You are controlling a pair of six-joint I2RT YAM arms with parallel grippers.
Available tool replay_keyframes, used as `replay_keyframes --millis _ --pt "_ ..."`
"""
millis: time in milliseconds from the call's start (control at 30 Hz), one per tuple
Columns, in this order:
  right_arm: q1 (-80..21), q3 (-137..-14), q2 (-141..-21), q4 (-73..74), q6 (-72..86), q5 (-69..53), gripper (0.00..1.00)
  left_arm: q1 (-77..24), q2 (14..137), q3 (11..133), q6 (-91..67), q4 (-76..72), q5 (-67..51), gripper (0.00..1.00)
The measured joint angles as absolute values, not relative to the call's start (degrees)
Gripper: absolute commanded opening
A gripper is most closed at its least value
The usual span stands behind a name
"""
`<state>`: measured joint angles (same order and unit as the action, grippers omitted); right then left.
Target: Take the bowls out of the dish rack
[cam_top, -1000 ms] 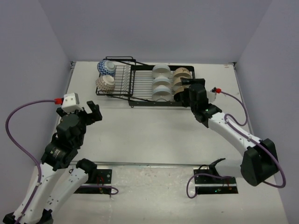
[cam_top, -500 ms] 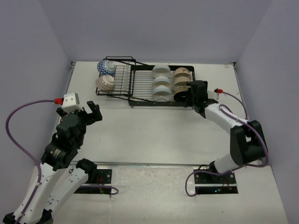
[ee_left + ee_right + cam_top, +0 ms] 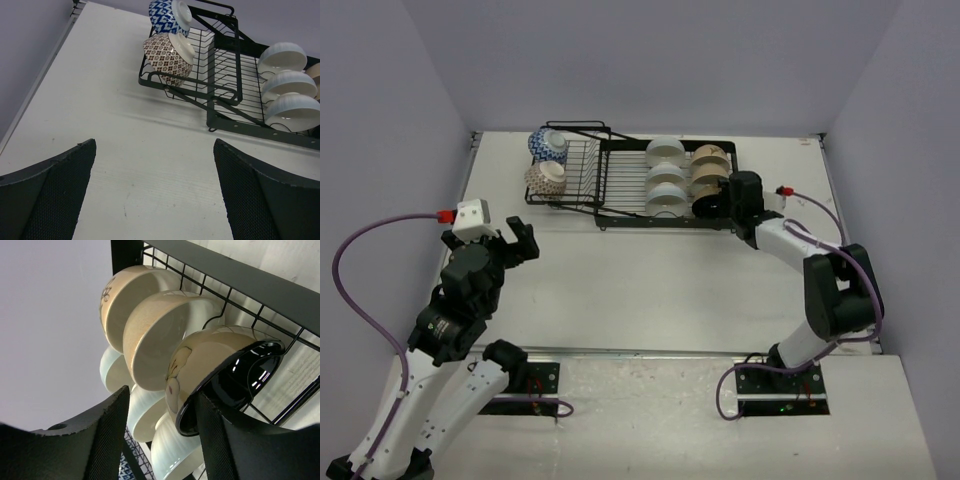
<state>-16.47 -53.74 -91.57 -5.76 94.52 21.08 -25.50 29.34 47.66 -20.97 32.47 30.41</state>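
The black wire dish rack (image 3: 620, 190) stands at the back of the table. Its right section holds a row of white bowls (image 3: 665, 178) and a row of cream bowls (image 3: 710, 165). Two patterned bowls (image 3: 547, 160) rest on the angled left section. My right gripper (image 3: 715, 205) is at the front cream bowl (image 3: 210, 360), which is black inside. Its jaws straddle that bowl's rim: the right finger is against the black inside, and a gap shows between the left finger and the outer wall. My left gripper (image 3: 155, 190) hangs wide open over bare table, well short of the rack.
Grey walls close in the table on the left, back and right. In the left wrist view the blue patterned bowl (image 3: 167, 15) sits behind the brown patterned bowl (image 3: 167, 57). A rack bar (image 3: 240, 275) runs just above the held-over bowl.
My right arm has pushed forward to the rack's right end and its jaws have narrowed around the front cream bowl's rim. The left arm has not moved.
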Motion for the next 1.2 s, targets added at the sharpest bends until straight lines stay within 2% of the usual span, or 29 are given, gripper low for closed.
replay_keyframes --millis 200,300,433,467,533,833,867,900,1200 --pt "-16.5 -52.5 -93.7 -9.1 96.0 19.8 0.47 -25.5 29.3 47.7 -20.9 32.4 30.2 1.00" --pt "-16.5 -51.3 -93.8 -10.7 96.8 19.3 0.38 -25.5 29.3 47.7 -20.9 32.4 30.0 1.00" --pt "-16.5 -49.6 -93.8 -13.3 98.1 18.5 0.31 -25.5 29.3 47.6 -20.9 32.3 29.8 1.00" --pt "-16.5 -49.1 -93.9 -13.8 98.4 18.5 0.28 -25.5 29.3 47.5 -20.9 32.2 29.7 1.00" --pt "-16.5 -48.4 -93.9 -15.6 99.3 18.4 0.15 -25.5 29.3 47.4 -20.9 32.2 29.5 1.00" --pt "-17.0 -45.3 -93.6 -21.2 102.4 17.2 0.08 -25.5 29.3 47.2 -20.8 32.2 28.8 1.00" --pt "-17.0 -45.1 -93.5 -21.4 102.6 17.2 0.01 -25.5 29.3 47.2 -20.8 32.2 28.8 1.00" --pt "-17.0 -44.9 -93.4 -21.5 102.8 17.3 0.00 -25.5 29.3 47.2 -20.8 32.2 28.7 1.00" --pt "-17.3 -41.2 -90.7 -23.8 102.8 17.8 0.00 -25.5 29.3 47.2 -20.8 32.2 28.7 1.00"
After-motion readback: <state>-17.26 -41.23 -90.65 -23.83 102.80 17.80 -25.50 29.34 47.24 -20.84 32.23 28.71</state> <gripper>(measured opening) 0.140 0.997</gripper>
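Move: The black-lined bowl at the rack's front right stands about 4 cm ahead of the right hand, 2 cm to its left and 4 cm lower, its rim near the open fingers. The middle tan bowl stands 5 cm beyond that bowl; the nearest white bowl is about 11 cm to that bowl's left. From the left hand the black-lined bowl lies some 27 cm ahead, 52 cm right and 18 cm below. The right hand sinks about 2 cm, rolls some 10 degrees, pinches the black-lined bowl's rim, then eases back. ##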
